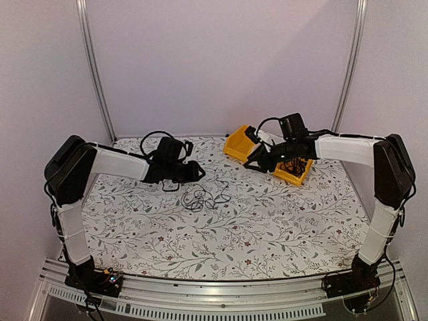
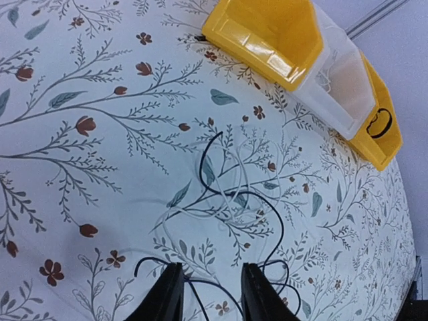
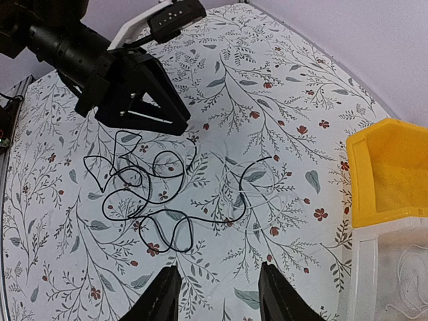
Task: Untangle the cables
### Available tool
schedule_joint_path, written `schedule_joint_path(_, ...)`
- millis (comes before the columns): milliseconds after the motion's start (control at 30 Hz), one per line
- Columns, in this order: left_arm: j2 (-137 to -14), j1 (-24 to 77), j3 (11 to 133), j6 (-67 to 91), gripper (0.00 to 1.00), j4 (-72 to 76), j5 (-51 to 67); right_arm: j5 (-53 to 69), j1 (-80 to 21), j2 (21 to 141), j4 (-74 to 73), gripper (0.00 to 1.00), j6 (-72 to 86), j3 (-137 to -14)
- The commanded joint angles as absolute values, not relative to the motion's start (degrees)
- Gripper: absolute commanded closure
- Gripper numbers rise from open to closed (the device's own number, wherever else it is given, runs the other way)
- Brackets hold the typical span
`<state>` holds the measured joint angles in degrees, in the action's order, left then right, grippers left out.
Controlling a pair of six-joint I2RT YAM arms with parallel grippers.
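A thin black cable (image 3: 140, 190) lies in loose scribbly loops on the flowered table, tangled at its right end with a thin white cable (image 3: 264, 180). From above, this clump (image 1: 204, 198) lies mid-table between the arms. My left gripper (image 2: 212, 294) is low over the clump's far end, open, with a strand of the black cable (image 2: 221, 284) running across the table between its fingers. My right gripper (image 3: 217, 297) hovers open above the table, right of the clump, with nothing between its fingers. More black cable (image 1: 294, 166) sits in the far right yellow bin.
At the back right a yellow bin (image 2: 267, 33), a white bin (image 2: 341, 87) and a second yellow bin (image 2: 381, 127) stand in a row. The left gripper (image 3: 134, 87) shows beyond the clump in the right wrist view. White walls and metal posts enclose the table.
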<state>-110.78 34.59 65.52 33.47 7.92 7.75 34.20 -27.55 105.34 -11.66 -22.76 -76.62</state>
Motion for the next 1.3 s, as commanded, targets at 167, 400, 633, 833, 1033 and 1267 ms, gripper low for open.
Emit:
schedule_joint_path(167,-120.5,33.9,73.2,39.7,0.75,0.2,12.3,31.5,-27.9,105.1,-11.4,0.57,-25.4,-76.8)
schedule_joint_path(400,-121.7,34.0,73.6,40.1,0.83,3.4,14.5,31.6,-28.0,105.4,-10.8,0.57,-25.8,-76.1)
schedule_joint_path(633,-117.8,34.0,71.5,36.8,1.0,8.8,15.9,32.0,-27.9,106.3,-10.7,0.58,-25.8,-76.1)
schedule_joint_path(833,-108.1,35.8,66.3,30.7,1.0,11.5,15.4,32.4,-27.9,106.2,-10.4,0.58,-25.8,-75.9)
schedule_joint_path(1033,-98.2,37.5,60.9,27.9,1.0,10.8,14.4,35.7,-28.1,105.5,-10.9,0.43,-25.6,-76.6)
schedule_joint_path(1267,-89.3,38.5,58.6,26.1,1.0,7.4,13.4,34.6,-33.1,105.9,-12.9,0.33,-26.5,-82.2)
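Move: The near part of the white cable lies almost straight below the left hand, level with it fore and aft, about 2 cm to the right and 6 cm down. The black cable's tangle centres some 3 cm back and 1 cm right of that hand, about 7 cm down; the left yellow bin stands roughly 20 cm ahead and 15 cm right. From the right hand, the white cable's near part is about 15 cm left, 3 cm ahead and 15 cm below. The left hand sinks about 6 cm almost straight down beside the black tangle, its fingers tipping down, then shuts its part-open fingers fully on the white cable while easing slightly right. It lifts the pinched cable some 17 cm, drawing back about 5 cm and tipping the fingers up again, while the right hand hovers nearly in place and finally opens wider. ##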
